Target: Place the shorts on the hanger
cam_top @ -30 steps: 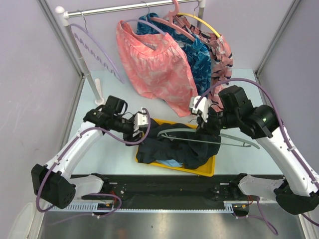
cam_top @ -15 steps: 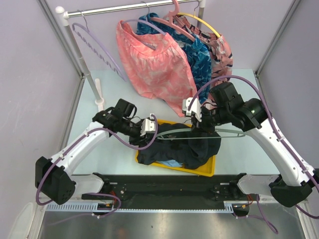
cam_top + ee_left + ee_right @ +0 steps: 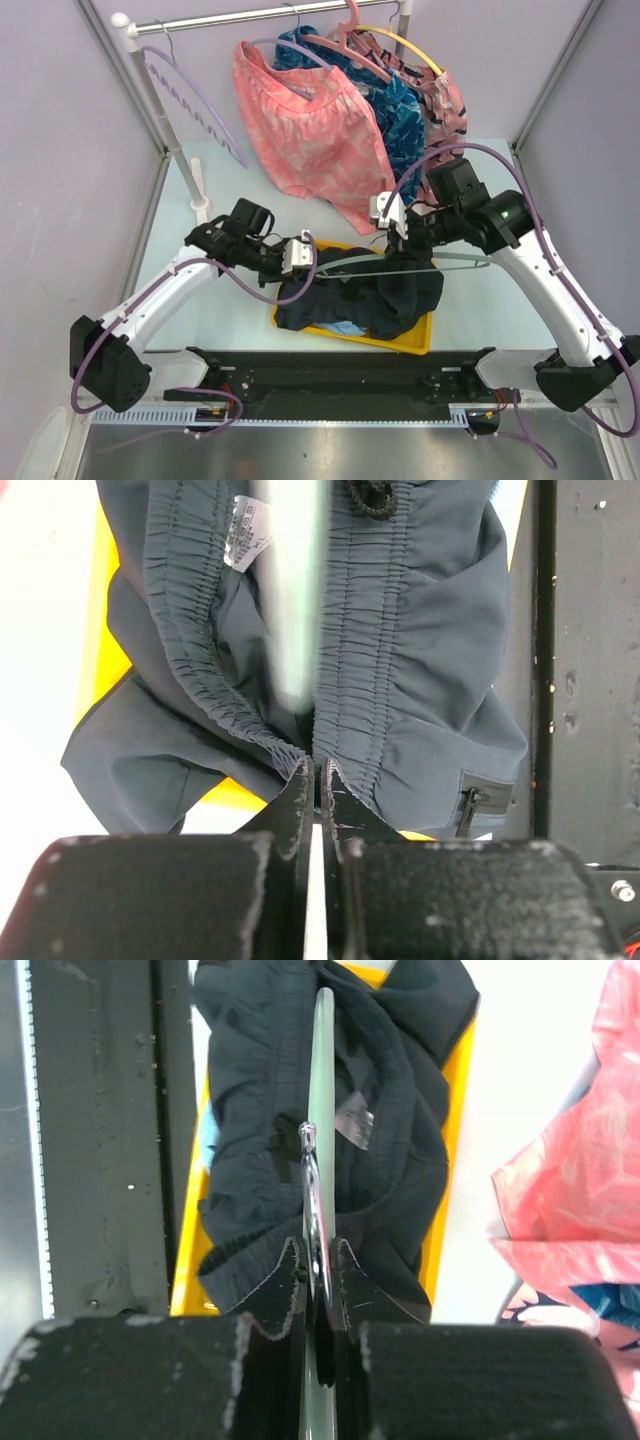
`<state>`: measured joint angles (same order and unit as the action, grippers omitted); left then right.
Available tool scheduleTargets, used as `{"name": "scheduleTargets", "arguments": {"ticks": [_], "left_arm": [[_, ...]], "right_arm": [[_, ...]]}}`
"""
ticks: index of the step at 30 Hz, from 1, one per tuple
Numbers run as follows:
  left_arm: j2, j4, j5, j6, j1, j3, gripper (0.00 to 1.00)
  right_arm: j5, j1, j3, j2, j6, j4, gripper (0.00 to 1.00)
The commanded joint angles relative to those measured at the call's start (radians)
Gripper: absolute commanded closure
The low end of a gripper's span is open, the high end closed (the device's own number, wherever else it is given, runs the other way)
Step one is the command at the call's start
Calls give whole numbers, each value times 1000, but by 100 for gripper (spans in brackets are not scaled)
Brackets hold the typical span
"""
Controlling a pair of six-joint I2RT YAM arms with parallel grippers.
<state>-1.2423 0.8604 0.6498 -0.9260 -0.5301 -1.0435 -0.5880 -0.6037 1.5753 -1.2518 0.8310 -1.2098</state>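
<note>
The dark shorts hang partly lifted over the yellow tray. My left gripper is shut on their elastic waistband at the left end. My right gripper is shut on the mint-green hanger at its silver hook. The hanger's left arm runs into the waist opening of the shorts; its right arm sticks out free to the right. In the left wrist view the hanger is a blurred pale bar over the waistband.
A rail at the back holds a lavender wavy hanger, pink patterned shorts and blue garments on pink and yellow hangers. A light blue garment lies in the tray under the shorts. A black base strip runs along the near edge.
My right gripper has drawn the hanger up and left over the tray. My left gripper moved right with the waistband. The shorts are lifted and spread more along the hanger.
</note>
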Motion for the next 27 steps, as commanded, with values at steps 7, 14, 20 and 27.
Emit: {"name": "scheduleTargets", "arguments": {"ticks": [7, 14, 20, 27], "left_arm": [[70, 46, -4, -93, -42, -102, 100], [56, 63, -41, -96, -70, -171, 100], [121, 35, -27, -144, -117, -179, 100], [219, 55, -107, -318, -232, -139, 100]], "right_arm": [[-143, 120, 78, -54, 164, -51, 100], [-174, 120, 52, -14, 207, -112, 100], [-202, 119, 6, -4, 223, -70, 100], [-248, 148, -3, -31, 298, -53, 100]]}}
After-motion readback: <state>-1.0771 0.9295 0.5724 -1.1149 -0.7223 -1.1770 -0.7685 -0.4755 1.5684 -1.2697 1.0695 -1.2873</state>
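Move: Just right of the left hand, which already pinches the shorts' waistband, hovers the hanger's left end, about 5 cm away, 1 cm ahead and 4 cm higher. The waist opening lies some 8 cm to that hand's right, 1 cm ahead and 1 cm lower; the yellow tray's middle is 14 cm right, 2 cm back and 7 cm below. From the right hand, holding the hanger, the waist opening is roughly 16 cm left, 2 cm ahead and 14 cm down. Lifting the pinched waistband, the left hand rises about 8 cm up beside the hanger's end, drawing back some 3 cm late on and edging right as its wrist rolls and swings clockwise, some 25 degrees in all. The right hand keeps its grip on the hanger, swings it about 3 cm forward, then eases back nearly as far while turning slightly counter-clockwise. ##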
